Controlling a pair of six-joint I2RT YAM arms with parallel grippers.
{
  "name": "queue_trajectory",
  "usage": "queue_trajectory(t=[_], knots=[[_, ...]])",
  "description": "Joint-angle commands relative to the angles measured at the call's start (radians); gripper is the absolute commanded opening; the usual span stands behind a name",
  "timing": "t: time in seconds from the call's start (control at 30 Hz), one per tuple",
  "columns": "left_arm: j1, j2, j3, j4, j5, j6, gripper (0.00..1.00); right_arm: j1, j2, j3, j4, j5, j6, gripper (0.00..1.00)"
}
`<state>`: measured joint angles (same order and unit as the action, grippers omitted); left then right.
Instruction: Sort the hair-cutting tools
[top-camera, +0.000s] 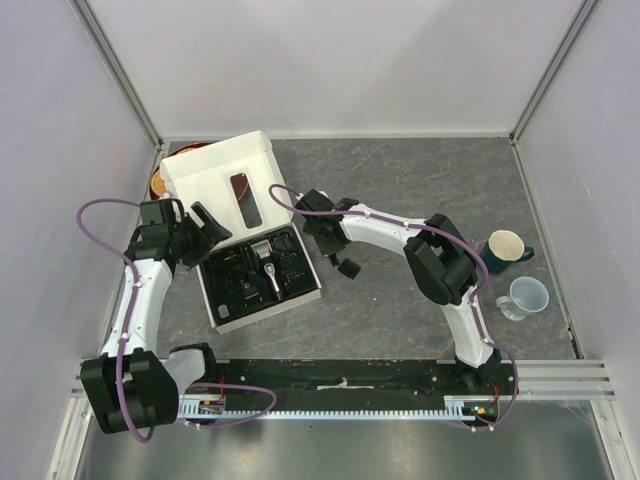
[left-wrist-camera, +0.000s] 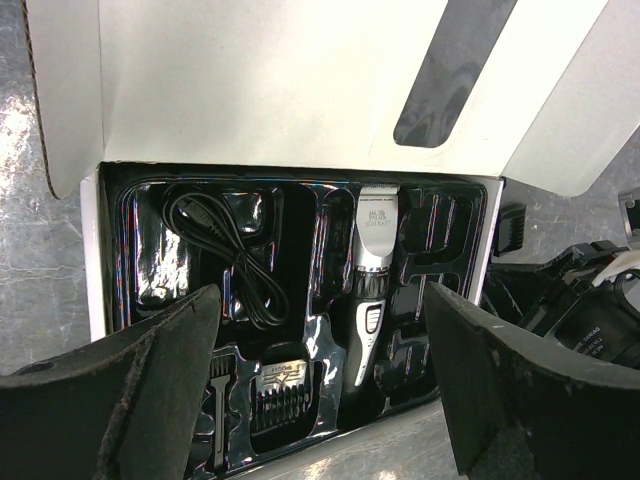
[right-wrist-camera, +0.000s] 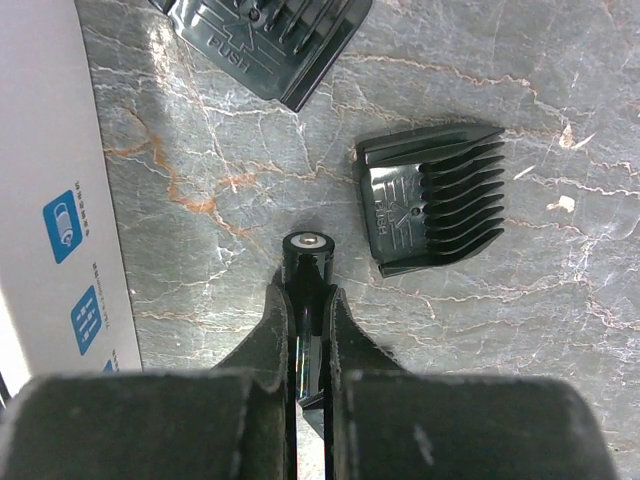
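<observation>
The black tray (top-camera: 225, 300) of the white box (top-camera: 215, 175) holds the clipper (left-wrist-camera: 370, 280), the coiled cord (left-wrist-camera: 225, 250), a comb guard (left-wrist-camera: 278, 395) and a thin brush-like tool (left-wrist-camera: 218, 415). My left gripper (left-wrist-camera: 320, 380) hovers open over the tray's back left corner with nothing between its fingers. To the right of the box, my right gripper (right-wrist-camera: 308, 300) is shut on a slim black cylindrical piece (right-wrist-camera: 308, 255) with a silver end, low over the table. Two comb guards (right-wrist-camera: 430, 200) (right-wrist-camera: 265, 40) lie on the table just beyond it.
The box's raised lid (left-wrist-camera: 270, 80) stands behind the tray, and its printed side (right-wrist-camera: 60, 220) runs close on the right gripper's left. A dark green cup (top-camera: 505, 247) and a clear cup (top-camera: 527, 297) stand at the right. An orange-brown object (top-camera: 158, 183) sits behind the box.
</observation>
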<state>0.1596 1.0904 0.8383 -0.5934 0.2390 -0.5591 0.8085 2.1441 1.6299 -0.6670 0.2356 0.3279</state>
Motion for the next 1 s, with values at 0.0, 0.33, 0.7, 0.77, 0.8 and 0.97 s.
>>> queue_trajectory(t=[0.0, 0.33, 0.7, 0.77, 0.8, 0.97], knots=[[-0.002, -0.011, 0.004, 0.033, 0.023, 0.036, 0.89, -0.003, -0.041, 0.030, 0.020, 0.021, 0.005, 0.00], [-0.002, -0.032, -0.004, 0.030, 0.016, 0.039, 0.89, 0.001, -0.331, -0.074, 0.220, -0.062, 0.094, 0.00], [-0.002, -0.040, -0.021, 0.056, 0.077, 0.024, 0.88, 0.150, -0.368, -0.165, 0.599, -0.122, 0.175, 0.00], [-0.002, -0.041, -0.025, 0.058, 0.079, 0.024, 0.88, 0.170, -0.328, -0.151, 0.659, -0.119, 0.183, 0.00], [-0.002, -0.040, -0.025, 0.057, 0.079, 0.025, 0.88, 0.187, -0.313, -0.144, 0.688, -0.114, 0.184, 0.00], [-0.002, -0.041, -0.027, 0.047, 0.068, 0.028, 0.88, 0.224, -0.210, -0.097, 0.780, -0.101, 0.191, 0.00]])
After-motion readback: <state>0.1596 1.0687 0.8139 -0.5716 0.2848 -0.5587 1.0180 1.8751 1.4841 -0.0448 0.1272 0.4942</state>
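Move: The black tube is already pinched upright-ish between the right fingers at table level. The box's tray, where it is headed, has its middle about 17 cm left of that hand and 6 cm back; the clippers lie in it some 14 cm left and 5 back. One guard comb sits about 4 cm ahead and 2 right, a second 6 ahead and 5 left. From the left hand, the tray's middle is roughly 8 cm right, 1 back and 12 below. The black tube, kept in the right hand's closed fingers, is lifted off the table about 19 cm, then carried some 16 cm left and a little back, to above the tray near the clippers, sinking slightly at the end. Meanwhile the right wrist rolls about 40 degrees, so its fingertips swing out to the left, and tips them somewhat forward. ##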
